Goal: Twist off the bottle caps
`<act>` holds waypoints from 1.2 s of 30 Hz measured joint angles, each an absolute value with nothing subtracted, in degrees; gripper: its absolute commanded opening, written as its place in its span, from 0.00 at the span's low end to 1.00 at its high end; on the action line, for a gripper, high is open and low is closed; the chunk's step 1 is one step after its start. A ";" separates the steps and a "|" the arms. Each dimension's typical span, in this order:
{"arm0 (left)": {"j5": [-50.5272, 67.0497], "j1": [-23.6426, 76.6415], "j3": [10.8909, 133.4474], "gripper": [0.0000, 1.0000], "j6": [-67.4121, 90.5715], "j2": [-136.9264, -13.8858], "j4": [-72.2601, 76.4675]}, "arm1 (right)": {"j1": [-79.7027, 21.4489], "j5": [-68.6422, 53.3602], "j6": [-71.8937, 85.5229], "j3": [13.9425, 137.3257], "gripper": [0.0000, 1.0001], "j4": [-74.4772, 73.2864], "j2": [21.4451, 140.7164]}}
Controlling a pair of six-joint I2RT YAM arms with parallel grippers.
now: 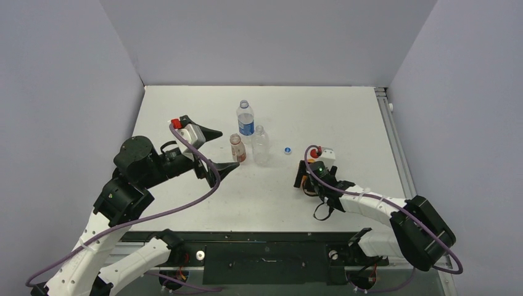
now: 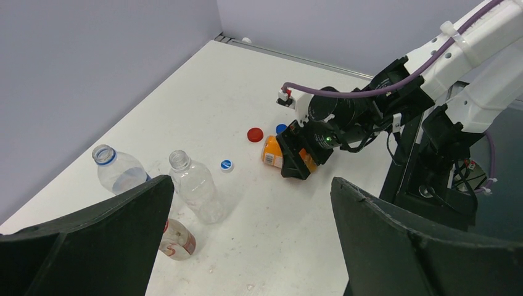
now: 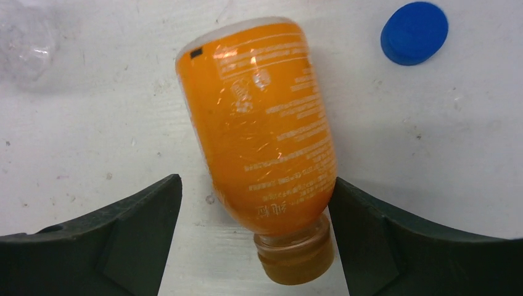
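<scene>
The squat orange bottle (image 3: 265, 123) lies on its side on the table, its orange cap (image 3: 296, 259) screwed on. My right gripper (image 3: 254, 182) stands open astride it; the right finger is at the bottle's shoulder, the left finger apart. Seen from above, this right gripper (image 1: 311, 182) covers the bottle. Loose on the table lie a blue cap (image 3: 414, 32), a red cap (image 2: 255, 134) and a white cap (image 1: 288, 149). The blue-label bottle (image 1: 245, 120), clear bottle (image 1: 261, 145) and short reddish-label bottle (image 1: 237, 148) stand uncapped. My left gripper (image 1: 221, 150) hangs open and holds nothing, just left of them.
Grey walls close in the table (image 1: 185, 111) at the back and on both sides. A metal rail (image 1: 395, 135) runs along its right edge. The purple cable (image 1: 203, 191) of the left arm loops over the near left of the table.
</scene>
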State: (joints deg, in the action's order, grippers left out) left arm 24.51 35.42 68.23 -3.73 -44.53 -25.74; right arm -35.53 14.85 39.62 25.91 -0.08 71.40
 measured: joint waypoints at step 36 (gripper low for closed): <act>39.92 36.40 57.93 0.97 -88.29 -35.18 -30.04 | -51.79 -20.64 32.10 79.59 0.30 -30.15 65.76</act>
State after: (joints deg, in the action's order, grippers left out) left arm 39.92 36.40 57.93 -88.29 -35.18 -30.04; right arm -51.79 -20.64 32.10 79.59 -30.15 65.76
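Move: The orange bottle lies on its side almost in the right hand's open fingers, its middle about 4 cm ahead, 1 cm left and 1 cm lower, its capped neck pointing back towards the robot. From this hand, on the table some 4 cm lower, the red cap is about 11 cm ahead and level sideways, the blue cap 7 cm ahead and 4 cm right, the blue-and-white cap 12 cm ahead and 10 cm left. From the left hand the orange bottle is about 13 cm ahead, 27 cm right and 38 cm lower. The right hand settles a centimetre or two down and back and half closes its fingers, pinching the orange bottle at its neck, then lifts it fast by some 36 cm while swinging left and then back towards the left hand, turning about 50 degrees counter-clockwise with its left side rising. Meanwhile the left hand, still wide open and empty, rolls about 80 degrees around its own pointing direction, clockwise as seen from behind it, and draws back some 3 cm, ending slightly lower. ##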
